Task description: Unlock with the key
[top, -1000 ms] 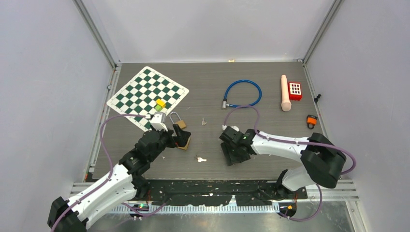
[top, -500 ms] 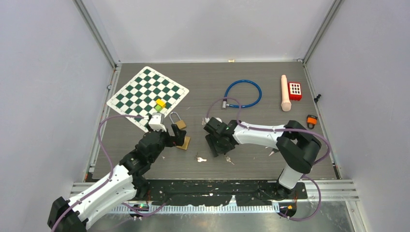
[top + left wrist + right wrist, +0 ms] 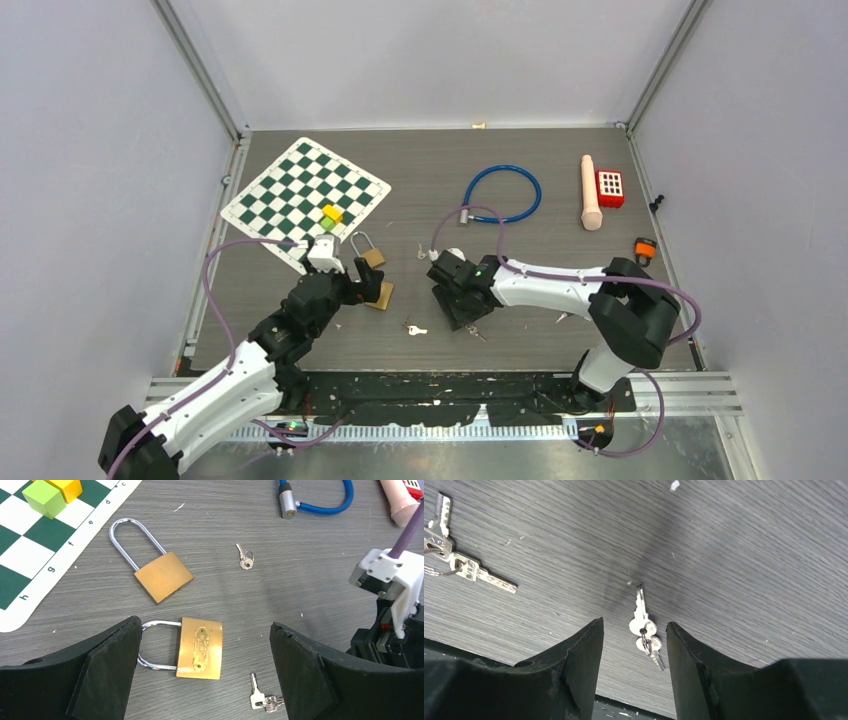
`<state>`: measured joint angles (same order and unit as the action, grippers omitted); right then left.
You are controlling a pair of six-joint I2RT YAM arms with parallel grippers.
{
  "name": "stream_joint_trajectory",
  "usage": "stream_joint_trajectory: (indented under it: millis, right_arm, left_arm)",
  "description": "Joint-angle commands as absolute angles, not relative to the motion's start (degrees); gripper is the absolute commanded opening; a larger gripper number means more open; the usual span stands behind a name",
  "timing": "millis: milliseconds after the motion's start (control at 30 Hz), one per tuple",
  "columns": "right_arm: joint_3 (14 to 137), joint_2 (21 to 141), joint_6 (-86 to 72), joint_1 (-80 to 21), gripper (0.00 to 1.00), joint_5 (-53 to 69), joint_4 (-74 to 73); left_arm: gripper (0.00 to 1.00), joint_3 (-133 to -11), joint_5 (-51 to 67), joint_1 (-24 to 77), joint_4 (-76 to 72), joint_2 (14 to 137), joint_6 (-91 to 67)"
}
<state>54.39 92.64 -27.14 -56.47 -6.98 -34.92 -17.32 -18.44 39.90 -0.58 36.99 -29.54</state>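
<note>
A brass padlock (image 3: 200,647) lies flat, shackle pointing left, directly under my left gripper (image 3: 206,630), which hangs wide open above it without touching. A second brass padlock (image 3: 162,576) with a long shackle lies just beyond. A small key pair (image 3: 642,625) lies on the table between the fingers of my right gripper (image 3: 634,626), whose jaws stand apart and do not touch it. A key bunch (image 3: 260,697) lies between the two grippers, also seen as the bunch (image 3: 459,562) in the right wrist view. A single key (image 3: 245,560) lies farther back.
A chessboard mat (image 3: 300,190) with a yellow cube (image 3: 332,213) and a green cube (image 3: 326,224) lies back left. A blue cable lock (image 3: 503,193), a pink cylinder (image 3: 591,192), a red block (image 3: 610,187) and a small orange item (image 3: 645,250) lie back right.
My right arm swept left across the table, then eased slightly back right, leaving a key pair showing at its near side. Its jaws have narrowed a little. The left arm has moved slightly left.
</note>
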Motion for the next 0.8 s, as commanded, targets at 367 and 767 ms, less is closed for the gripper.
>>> stream_joint_trajectory:
  millis: [367, 767]
  right_arm:
    - [48.1, 89.5, -27.3, -56.6, 0.4, -6.6, -31.5]
    - [42.6, 85.2, -23.5, -56.6, 0.06, -6.5, -22.4]
  left_arm:
    - [0.94, -16.8, -18.4, 39.9, -4.1, 37.1, -29.5]
    - [0.94, -19.0, -7.8, 39.9, -6.2, 37.1, -35.2]
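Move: The key pair that the right hand's open fingers are about to close on lies roughly 2 cm to its right, 1 cm back and 2 cm below. Another bunch of keys is on the table about 8 cm to the hand's left, level with it. The nearer brass padlock is some 14 cm left and 6 cm ahead, and a small key about 7 cm left and 13 cm ahead. For the left hand, the key pair lies about 18 cm to the right, 9 cm back and 13 cm below. Rightward and a little back, the right hand shifts about 2 cm while dipping about 1 cm onto the key pair with its fingers pointing down. There it shuts its half-open fingers almost fully, pinching the pair at the key heads as it eases slightly back left and tilts a few degrees. Late on, the open, empty left hand drifts some 1.5 cm to the right. ##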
